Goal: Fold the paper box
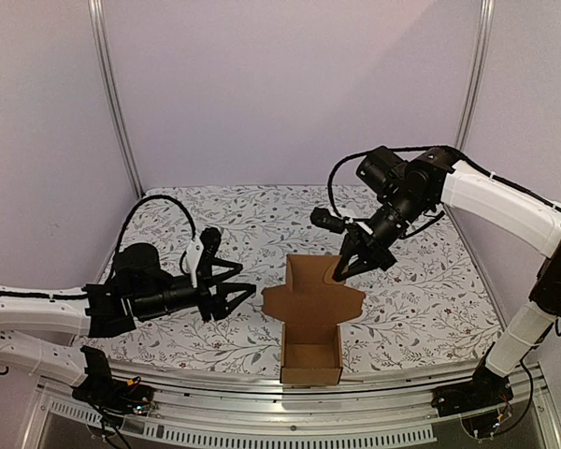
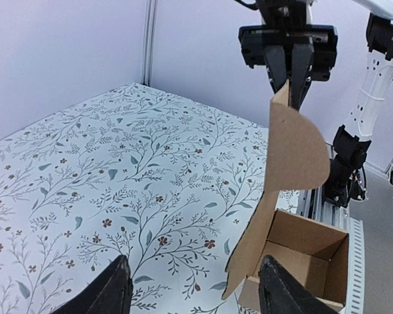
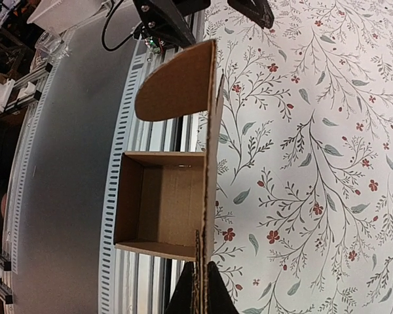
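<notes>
The paper box [image 1: 310,360] is brown cardboard with its tray open, and it sits at the table's front edge. Its lid panel [image 1: 313,292] stands upright behind the tray, with rounded side flaps. My right gripper [image 1: 341,273] is shut on the flap at the lid's right side, and its fingers [image 3: 206,296] pinch the cardboard [image 3: 209,144] edge-on. In the left wrist view the right gripper [image 2: 289,91] grips the lid [image 2: 295,150] from above. My left gripper [image 1: 246,296] is open just left of the box, touching nothing. Its fingers [image 2: 111,291] frame the table and the tray [image 2: 304,258].
A floral cloth [image 1: 421,299] covers the table. An aluminium slotted rail [image 1: 309,413] runs along the front edge, right under the tray. White walls and corner posts [image 1: 112,94] close in the back and sides.
</notes>
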`<state>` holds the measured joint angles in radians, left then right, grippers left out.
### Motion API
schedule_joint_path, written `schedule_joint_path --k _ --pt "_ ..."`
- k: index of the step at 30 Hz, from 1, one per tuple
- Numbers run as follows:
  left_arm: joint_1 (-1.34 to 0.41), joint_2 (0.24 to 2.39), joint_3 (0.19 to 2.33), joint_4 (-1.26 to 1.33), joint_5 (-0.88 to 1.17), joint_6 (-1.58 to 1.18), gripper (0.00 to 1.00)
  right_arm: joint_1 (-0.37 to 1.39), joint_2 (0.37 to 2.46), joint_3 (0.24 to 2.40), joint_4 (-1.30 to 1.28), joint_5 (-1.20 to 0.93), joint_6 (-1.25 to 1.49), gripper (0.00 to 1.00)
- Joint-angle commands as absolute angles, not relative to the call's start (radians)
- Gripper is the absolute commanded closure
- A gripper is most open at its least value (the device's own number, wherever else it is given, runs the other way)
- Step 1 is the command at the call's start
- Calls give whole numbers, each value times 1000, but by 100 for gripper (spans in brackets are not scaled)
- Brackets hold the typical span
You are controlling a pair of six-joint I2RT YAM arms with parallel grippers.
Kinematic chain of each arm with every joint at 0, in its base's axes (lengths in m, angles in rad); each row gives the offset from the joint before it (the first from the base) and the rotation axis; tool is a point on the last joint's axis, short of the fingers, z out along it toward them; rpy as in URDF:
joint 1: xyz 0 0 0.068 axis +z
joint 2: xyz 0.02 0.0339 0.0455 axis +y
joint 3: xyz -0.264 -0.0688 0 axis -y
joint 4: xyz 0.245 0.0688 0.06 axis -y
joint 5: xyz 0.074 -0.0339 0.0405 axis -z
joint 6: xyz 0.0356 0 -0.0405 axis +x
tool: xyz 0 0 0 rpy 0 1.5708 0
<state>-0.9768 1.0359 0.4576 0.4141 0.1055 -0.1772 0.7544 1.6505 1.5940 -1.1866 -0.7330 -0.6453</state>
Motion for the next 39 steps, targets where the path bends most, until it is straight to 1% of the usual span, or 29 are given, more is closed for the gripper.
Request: schedule_joint_path --k 1,7,10,12,15,17,20,24,25,26,29,30,32,34,39 --pt "-973 1087 420 519 121 -222 33 748 1608 1621 -1198 -777 -621 100" --pt "-977 1240 458 607 159 -200 32 748 1605 1636 -1198 -799 -599 100" --pt "-977 1302 491 639 243 -204 39 747 1602 1637 -1192 -785 -588 100" --pt "-978 1334 519 643 278 -218 51 748 1597 1632 -1173 -766 -572 100" --pt "-989 1375 548 662 285 -238 71 747 1587 1614 -1126 -734 -529 100" --pt "-1006 1395 565 673 248 -245 84 747 1583 1607 -1104 -711 -504 100" --pt "-1046 1422 609 644 131 -245 99 748 1588 1596 -1063 -663 -454 100" --pt "-1121 1474 718 501 -178 -259 100 748 1601 1588 -1023 -623 -373 100" --pt "-1132 1486 740 470 -225 -264 100 748 1611 1591 -1028 -618 -361 100" --pt "-1139 1496 751 458 -239 -251 100 748 1617 1597 -1040 -612 -362 96" --pt "-1146 1506 750 443 -251 -209 100 748 1629 1639 -1128 -578 -431 76" --pt "-1146 1500 743 437 -251 -190 100 748 1633 1665 -1193 -572 -479 69" --pt "-1146 1483 727 427 -233 -150 100 747 1651 1722 -1286 -561 -549 61" --pt "-1146 1464 708 431 -204 -115 100 748 1673 1767 -1347 -554 -593 59" --pt "-1146 1443 706 388 -151 -58 100 747 1736 1828 -1410 -592 -631 57"
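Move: The lid's left side flap, which I want in my left hand, sits about 6 cm to that hand's right, level with it fore and aft and some 4 cm lower. From the same hand, the box's open tray is roughly 13 cm right, 7 cm back and 13 cm below, and the lid's front flap is 13 cm right and 2 cm ahead at hand height. For my right hand, already pinching the lid's upper right edge, the left side flap is about 12 cm left, 2 cm back and 5 cm down. While my right hand keeps its pinch and rises a little, my left hand sinks about 5 cm and reaches right, shutting its open fingers on the edge of the lid's left side flap. Both hands then shift some 3 cm forward, the left also edging right with the flap. My right hand turns roughly 15 degrees clockwise, then opens around the lid's edge. ##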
